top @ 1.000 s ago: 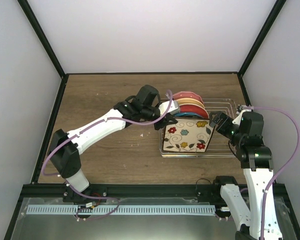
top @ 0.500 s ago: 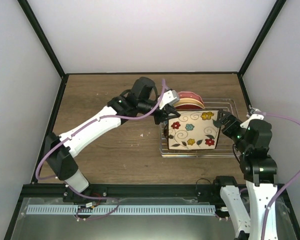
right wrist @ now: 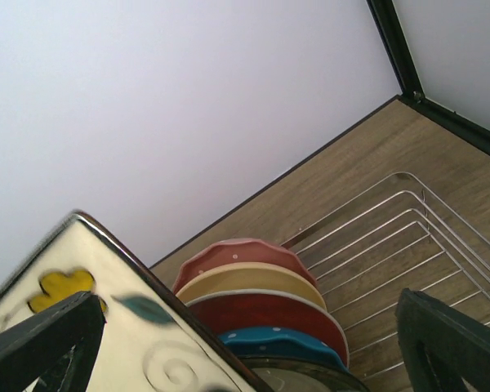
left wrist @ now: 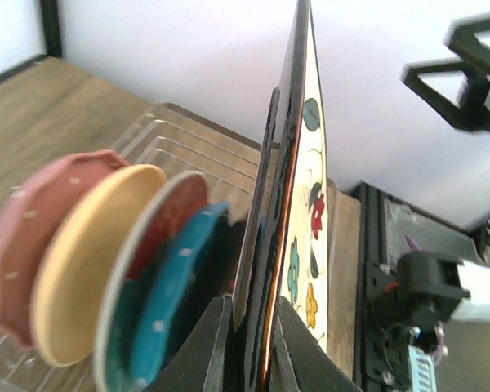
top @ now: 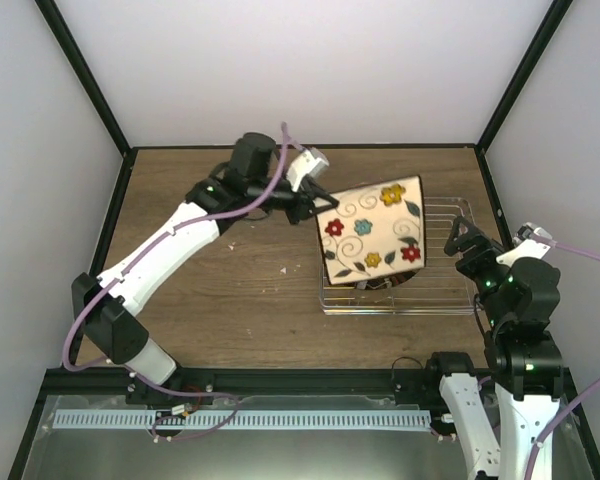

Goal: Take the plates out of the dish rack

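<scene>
My left gripper (top: 316, 206) is shut on the left edge of the square cream floral plate (top: 372, 228) and holds it tilted in the air above the dish rack (top: 448, 292). In the left wrist view the plate's dark rim (left wrist: 271, 269) is clamped between my fingers (left wrist: 208, 347). Behind it, plates still stand in the rack: pink-red scalloped (right wrist: 241, 253), orange-yellow (right wrist: 253, 282), red (right wrist: 261, 314), teal polka-dot (right wrist: 279, 341) and one with a dark rim (right wrist: 310, 380). My right gripper (top: 467, 240) hangs open over the rack's right end, apart from the lifted plate.
The wire rack (right wrist: 392, 237) lies at the right of the wooden table (top: 220, 280), midway between front and back, near the right wall and the black corner post (top: 510, 100). Bare rack wires show to the right of the standing plates.
My left gripper has lifted the square floral plate up and back-left out of the rack. The right gripper has drawn away to the right of the plate's edge.
</scene>
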Action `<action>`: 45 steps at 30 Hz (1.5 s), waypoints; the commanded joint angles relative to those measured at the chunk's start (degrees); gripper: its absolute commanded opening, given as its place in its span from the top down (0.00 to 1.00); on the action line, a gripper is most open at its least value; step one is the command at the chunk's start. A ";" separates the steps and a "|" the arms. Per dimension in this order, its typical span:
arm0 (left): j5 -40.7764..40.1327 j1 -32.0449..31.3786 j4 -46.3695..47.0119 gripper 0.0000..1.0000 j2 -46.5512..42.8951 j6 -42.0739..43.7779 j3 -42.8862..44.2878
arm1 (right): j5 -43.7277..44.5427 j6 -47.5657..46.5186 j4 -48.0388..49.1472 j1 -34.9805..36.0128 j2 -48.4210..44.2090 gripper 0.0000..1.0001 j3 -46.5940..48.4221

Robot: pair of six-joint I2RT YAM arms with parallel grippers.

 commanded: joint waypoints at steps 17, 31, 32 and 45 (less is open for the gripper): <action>14.43 36.47 28.18 0.96 -2.02 -38.19 2.02 | -0.65 -0.66 3.90 0.40 4.31 0.00 1.30; 2.43 53.28 34.29 0.96 -0.55 -46.17 -17.83 | -6.29 -4.11 11.35 0.40 16.33 0.00 3.10; 1.90 54.19 34.85 0.96 0.22 -46.76 -18.72 | -6.59 -4.15 11.91 0.40 17.00 0.00 3.09; -3.66 61.38 39.10 0.96 10.93 -48.33 -21.08 | -6.08 -5.28 12.56 0.40 19.47 0.00 4.17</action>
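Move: Out at the table's empty far left corner, the spot for the square flowered plate lies about 26 cm ahead of the left hand, 37 cm left and 32 cm lower. In the dish rack, the coloured plates stand some 11 cm ahead of this hand, 14 cm right and 22 cm lower, the dark-rimmed plate about 2 cm back, 14 cm right and 24 cm lower. From the right hand, the corner spot is about 34 cm ahead, 63 cm left and 35 cm lower; the coloured plates are 18 cm ahead, 14 cm left and 24 cm lower. Swinging the square flowered plate away from the dish rack, the left hand keeps its edge pinched, goes left and forward while rising about 9 cm, then sinks steeply towards the far left corner: some 46 cm left and 21 forward in all. The wrist swings roughly 80 degrees counter-clockwise, fingers ending forward and down. The empty right hand, still wide open, eases about 9 cm forward towards the coloured plates. ##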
